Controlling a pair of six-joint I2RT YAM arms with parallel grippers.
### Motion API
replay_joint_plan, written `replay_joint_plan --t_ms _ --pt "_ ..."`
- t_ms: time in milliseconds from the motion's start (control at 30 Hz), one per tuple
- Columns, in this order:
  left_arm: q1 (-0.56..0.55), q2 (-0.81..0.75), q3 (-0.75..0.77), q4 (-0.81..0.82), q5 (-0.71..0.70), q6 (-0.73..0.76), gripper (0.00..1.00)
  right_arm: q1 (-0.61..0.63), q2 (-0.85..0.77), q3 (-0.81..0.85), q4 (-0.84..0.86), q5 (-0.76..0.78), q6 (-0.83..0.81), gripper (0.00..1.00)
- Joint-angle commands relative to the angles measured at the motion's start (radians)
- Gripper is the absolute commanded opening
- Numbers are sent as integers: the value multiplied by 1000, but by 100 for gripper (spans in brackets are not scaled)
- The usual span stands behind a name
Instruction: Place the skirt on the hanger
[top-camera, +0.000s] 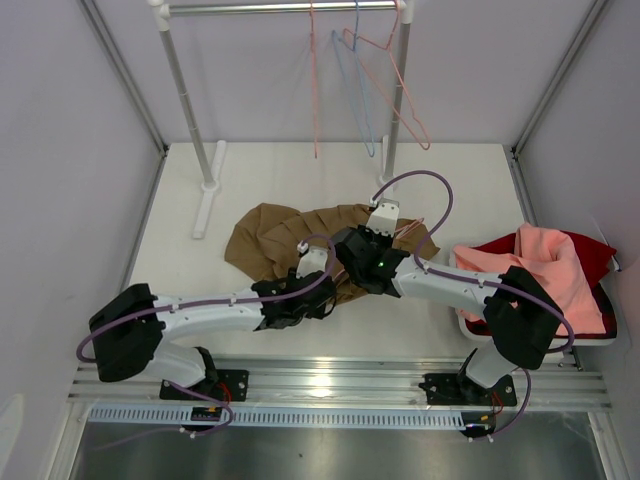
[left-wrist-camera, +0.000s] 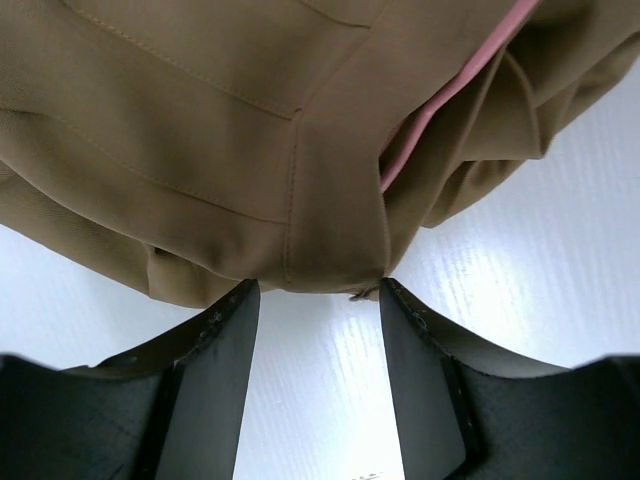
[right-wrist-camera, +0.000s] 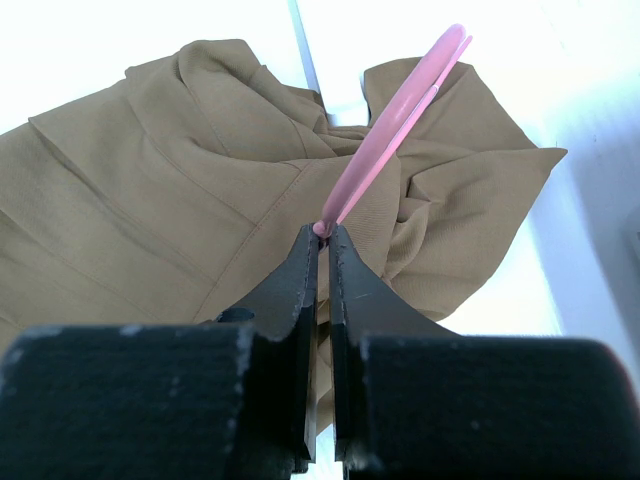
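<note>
The tan-brown skirt (top-camera: 265, 235) lies crumpled on the white table, filling the upper part of the left wrist view (left-wrist-camera: 200, 150) and spreading under the fingers in the right wrist view (right-wrist-camera: 150, 200). A salmon-pink wire hanger (right-wrist-camera: 390, 130) lies over the skirt, and a stretch of it shows inside a fold (left-wrist-camera: 450, 95). My right gripper (right-wrist-camera: 323, 232) is shut on the hanger's middle, above the skirt (top-camera: 362, 250). My left gripper (left-wrist-camera: 318, 285) is open at the skirt's near hem (top-camera: 330, 292). Its tips just reach the cloth, with only bare table between the jaws.
A clothes rack (top-camera: 190, 100) stands at the back with more pink hangers (top-camera: 395, 90) and a light blue hanger (top-camera: 358, 100) on its rail. At the right a basket holds a salmon-pink cloth (top-camera: 550, 270) over a dark red cloth (top-camera: 592, 250). Frame posts line both sides.
</note>
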Motion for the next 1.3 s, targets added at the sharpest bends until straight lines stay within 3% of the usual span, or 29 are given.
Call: replay_joint_plan --t_ms 0,500,567,667,767,900,1033,1133,1267 --pt "-17 -64 2 45 10 -31 57 -1 22 -18 -86 -19 34 0" --pt "-22 83 103 -7 -128 -33 54 -7 -16 -62 -46 -55 49 0" --pt "-21 97 108 -21 -131 -28 47 -5 -19 -70 -41 -59 51 0" --pt "-19 102 114 -40 -139 -25 22 -1 -24 -85 -33 -62 51 0" --pt "-19 80 117 -61 -129 -5 7 16 -39 -97 -44 -47 55 0" --pt "-21 22 145 -76 -29 106 0 51 -78 -99 -96 -3 54 0" --pt "-25 -94 226 -142 214 163 0 120 -124 -65 -228 106 89 0" --pt "-27 -175 309 -226 303 185 0 159 -160 -21 -352 170 124 0" --pt "-28 -248 430 -368 345 200 0 248 -168 77 -637 255 222 0"
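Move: The skirt's waistband edge nearest the bases lies just in front of the left fingertips, about 1 cm ahead, 1 cm to the right and 1 cm below; the skirt's middle is some 13 cm ahead and 4 cm left. The hanger's end, tucked into the waistband, shows about 3 cm ahead and 3 cm right of the left hand. From the right hand, which holds the hanger by its neck, that waistband edge is about 12 cm back, 11 cm left and 9 cm lower. The waistband's near edge is pinched as the left hand dips a shade and eases about 1 cm forward, its half-open fingers shutting fully; it then lifts the edge some 10 cm, drawing back about 5 cm and slightly right while turning about 15 degrees clockwise. As it lifts, the right hand keeps its grip on the hanger's neck and carries it about 6 cm back and 5 cm up. ##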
